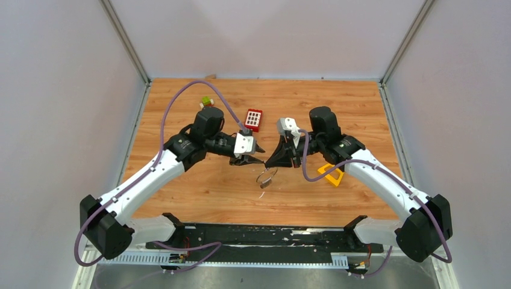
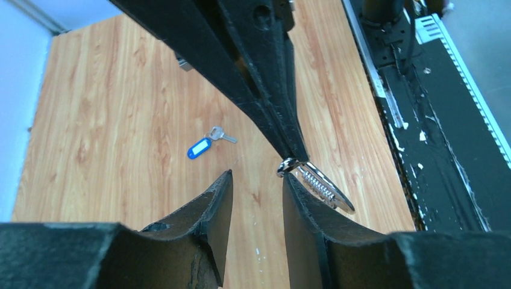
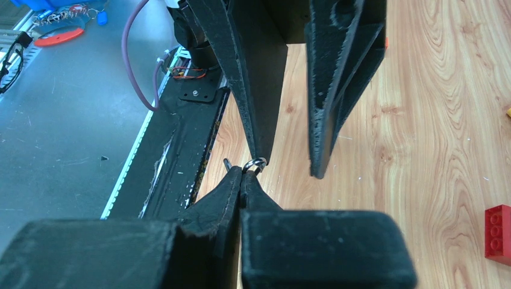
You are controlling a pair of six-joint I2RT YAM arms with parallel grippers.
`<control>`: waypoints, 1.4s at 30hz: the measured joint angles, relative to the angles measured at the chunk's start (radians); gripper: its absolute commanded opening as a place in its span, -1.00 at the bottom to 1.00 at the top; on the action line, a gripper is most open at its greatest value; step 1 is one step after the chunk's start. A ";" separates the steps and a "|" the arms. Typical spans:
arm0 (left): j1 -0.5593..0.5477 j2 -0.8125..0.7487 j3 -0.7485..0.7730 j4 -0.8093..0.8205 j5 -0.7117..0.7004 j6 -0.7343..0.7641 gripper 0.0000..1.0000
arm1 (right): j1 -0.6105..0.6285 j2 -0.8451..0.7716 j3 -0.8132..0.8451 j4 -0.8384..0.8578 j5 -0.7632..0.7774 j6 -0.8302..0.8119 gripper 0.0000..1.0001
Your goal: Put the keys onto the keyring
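My right gripper (image 3: 244, 173) is shut on the keyring (image 3: 255, 163), a thin silver wire ring pinched at its top edge. In the left wrist view the keyring (image 2: 318, 184) hangs from the right arm's fingertips (image 2: 291, 150) and rests against the outer side of my left gripper's right finger. My left gripper (image 2: 258, 177) is open with only bare wood between its fingers. A silver key with a blue tag (image 2: 203, 146) lies flat on the table beyond it. From above, both grippers (image 1: 256, 158) (image 1: 275, 161) meet tip to tip mid-table, with the keyring (image 1: 266, 176) dangling below them.
A red brick (image 1: 253, 120) lies just behind the grippers. A yellow triangular block (image 1: 331, 174) sits under the right forearm. A small green and yellow block (image 1: 206, 101) is at the back left. The black base rail (image 1: 265, 236) runs along the near edge.
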 measured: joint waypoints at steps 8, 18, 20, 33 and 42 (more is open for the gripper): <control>0.000 0.017 0.012 -0.094 0.082 0.121 -0.42 | 0.000 0.000 0.000 -0.002 -0.008 -0.003 -1.00; 0.000 0.017 0.012 -0.090 0.107 0.136 -0.21 | 0.000 0.000 0.000 -0.005 -0.013 -0.003 -1.00; 0.000 0.018 0.012 -0.076 0.108 0.132 -0.21 | 0.000 0.000 0.000 -0.005 -0.014 -0.003 -1.00; -0.008 0.047 0.012 -0.048 0.128 0.126 -0.65 | -0.002 0.000 0.000 -0.005 -0.014 -0.004 -1.00; -0.008 0.046 0.012 -0.058 0.128 0.126 -0.96 | -0.005 0.000 0.000 -0.019 -0.013 -0.008 -1.00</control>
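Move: The keyring hangs from the right hand's shut fingertips, its middle about 4 cm back and 3 cm below that hand; from the left hand it is some 5 cm back, 1 cm right and 3 cm below. On the table about 25 cm below the left hand, the blue-tagged key lies some 4 cm ahead and 13 cm right, the red block about 16 cm ahead and 3 cm left. Left hand goes about 2 cm back and slightly down, pinching the keyring at the still right hand's fingertips. ##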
